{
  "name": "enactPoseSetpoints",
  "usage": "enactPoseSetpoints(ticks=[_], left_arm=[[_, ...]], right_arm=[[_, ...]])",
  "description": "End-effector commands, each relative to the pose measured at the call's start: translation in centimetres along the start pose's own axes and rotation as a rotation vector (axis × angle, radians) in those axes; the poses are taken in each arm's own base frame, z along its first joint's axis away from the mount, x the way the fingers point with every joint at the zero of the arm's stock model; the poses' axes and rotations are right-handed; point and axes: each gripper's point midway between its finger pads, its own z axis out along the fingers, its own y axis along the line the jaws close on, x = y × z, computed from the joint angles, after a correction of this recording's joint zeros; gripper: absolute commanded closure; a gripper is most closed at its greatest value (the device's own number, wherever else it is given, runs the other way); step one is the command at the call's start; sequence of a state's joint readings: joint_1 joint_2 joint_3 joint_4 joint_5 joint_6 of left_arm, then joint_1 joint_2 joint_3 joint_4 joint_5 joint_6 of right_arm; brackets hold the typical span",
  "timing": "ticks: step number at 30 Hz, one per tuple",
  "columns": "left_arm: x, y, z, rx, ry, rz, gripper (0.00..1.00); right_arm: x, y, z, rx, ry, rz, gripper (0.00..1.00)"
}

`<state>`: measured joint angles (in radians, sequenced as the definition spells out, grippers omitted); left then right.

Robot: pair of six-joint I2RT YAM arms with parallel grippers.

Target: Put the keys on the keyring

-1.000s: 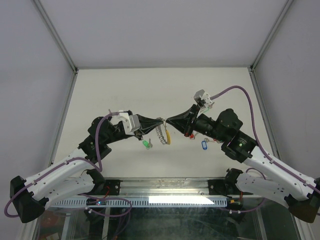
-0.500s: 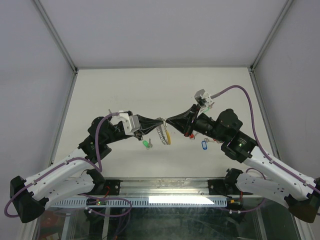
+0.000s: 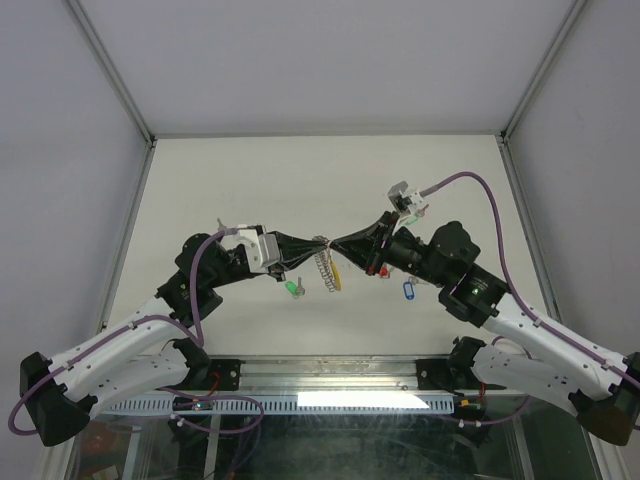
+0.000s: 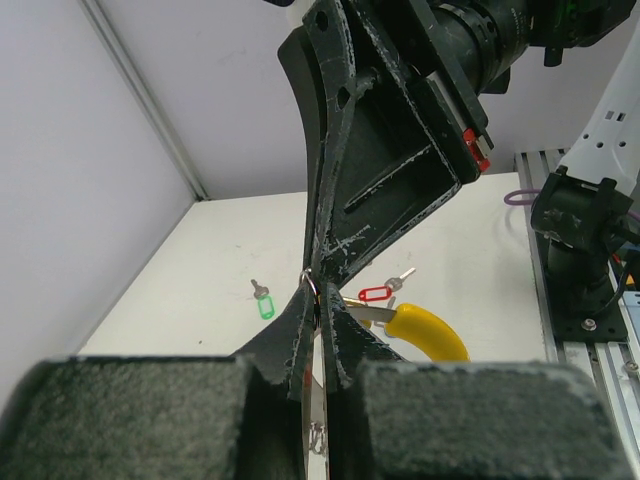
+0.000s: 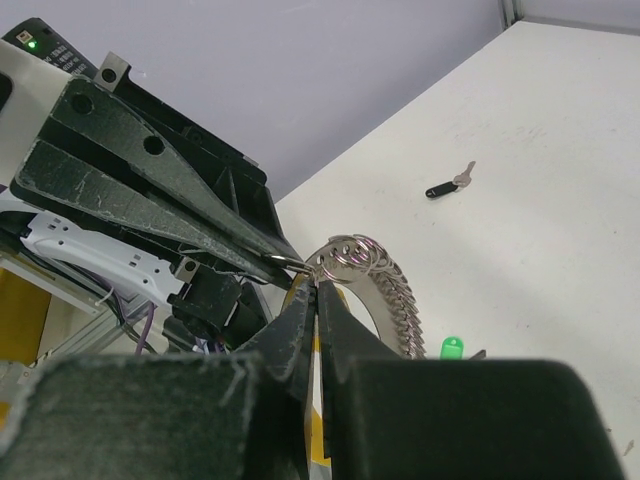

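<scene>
My two grippers meet tip to tip above the middle of the table. The left gripper [image 3: 319, 243] [image 4: 318, 302] is shut on a small ring at the top of the keyring [image 3: 323, 268] [image 5: 392, 290]. The right gripper [image 3: 340, 244] [image 5: 316, 287] is shut on the keyring's flat holed end, right beside it. The coiled silver keyring hangs below them with its yellow segment [image 3: 336, 278] [image 4: 432, 331]. On the table lie keys with a green tag [image 3: 294, 288] [image 4: 264, 304], a red tag [image 3: 377, 270] [image 4: 375, 293], a blue tag [image 3: 408, 290] and a black tag [image 5: 441, 188].
The white tabletop [image 3: 250, 180] is ringed by grey walls with metal posts [image 3: 130, 100]. A metal rail [image 3: 330, 375] runs along the near edge between the arm bases. Purple cables [image 3: 480, 195] loop off both wrists.
The right gripper has turned slightly, and the hanging keyring has swung a little. Both grippers stay shut at the same meeting point.
</scene>
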<state>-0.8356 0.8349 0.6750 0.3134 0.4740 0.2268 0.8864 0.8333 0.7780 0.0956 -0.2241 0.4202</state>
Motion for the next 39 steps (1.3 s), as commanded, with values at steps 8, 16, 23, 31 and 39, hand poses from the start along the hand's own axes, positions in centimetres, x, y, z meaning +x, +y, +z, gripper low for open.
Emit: enactPoseSetpoints(ticks=[8,16,23,31,39], left_arm=[[-2.4,-0.2,-0.2,0.024,-0.076,0.058,1.0],[-2.9,-0.2,-0.2,0.02,-0.102,0.049,1.0],[-4.8,-0.6,-0.1,0.033,-0.199,0.006,1.0],[-6.4,-2.3,-0.2,0.124,-0.306,-0.055,1.0],[-7.4,-4.9,-0.7,0.269,-0.404,-0.099,1.0]], right_arm=[[-1.8,0.0,-0.2,0.019,-0.073,-0.002,0.91],[-3.4,1.2,-1.9,-0.015,-0.095,-0.126,0.69],[-4.1,2.7,-3.6,-0.096,-0.118,-0.342,0.65],[-4.1,5.1,-4.3,-0.272,-0.169,-0.618,0.64],[-4.1,7.7,-5.3,-0.419,-0.193,-0.709,0.64]])
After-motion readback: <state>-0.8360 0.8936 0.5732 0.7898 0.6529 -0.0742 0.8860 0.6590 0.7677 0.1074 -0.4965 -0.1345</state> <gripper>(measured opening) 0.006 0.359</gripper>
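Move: The keyring's loop hangs some 5 cm below the left gripper, about 1 cm back; both grippers are still shut on its small wire ring. From the right gripper, the loop's middle is about 5 cm below, 1 cm left and 1 cm back. Far below on the table, some 22 cm down, the green key lies about 8 cm left and 2 cm ahead, the red key roughly 12 cm right and 8 cm ahead. Open the right gripper about a third to let go of the small wire ring and back off to the right, then draw back about 5 cm and up 4, rolling the wrist nearly 40 degrees. Keep the left gripper shut on the ring, carrying the keyring back and up a few centimetres, its fingertips tilting up and turning clockwise to point straight right. ##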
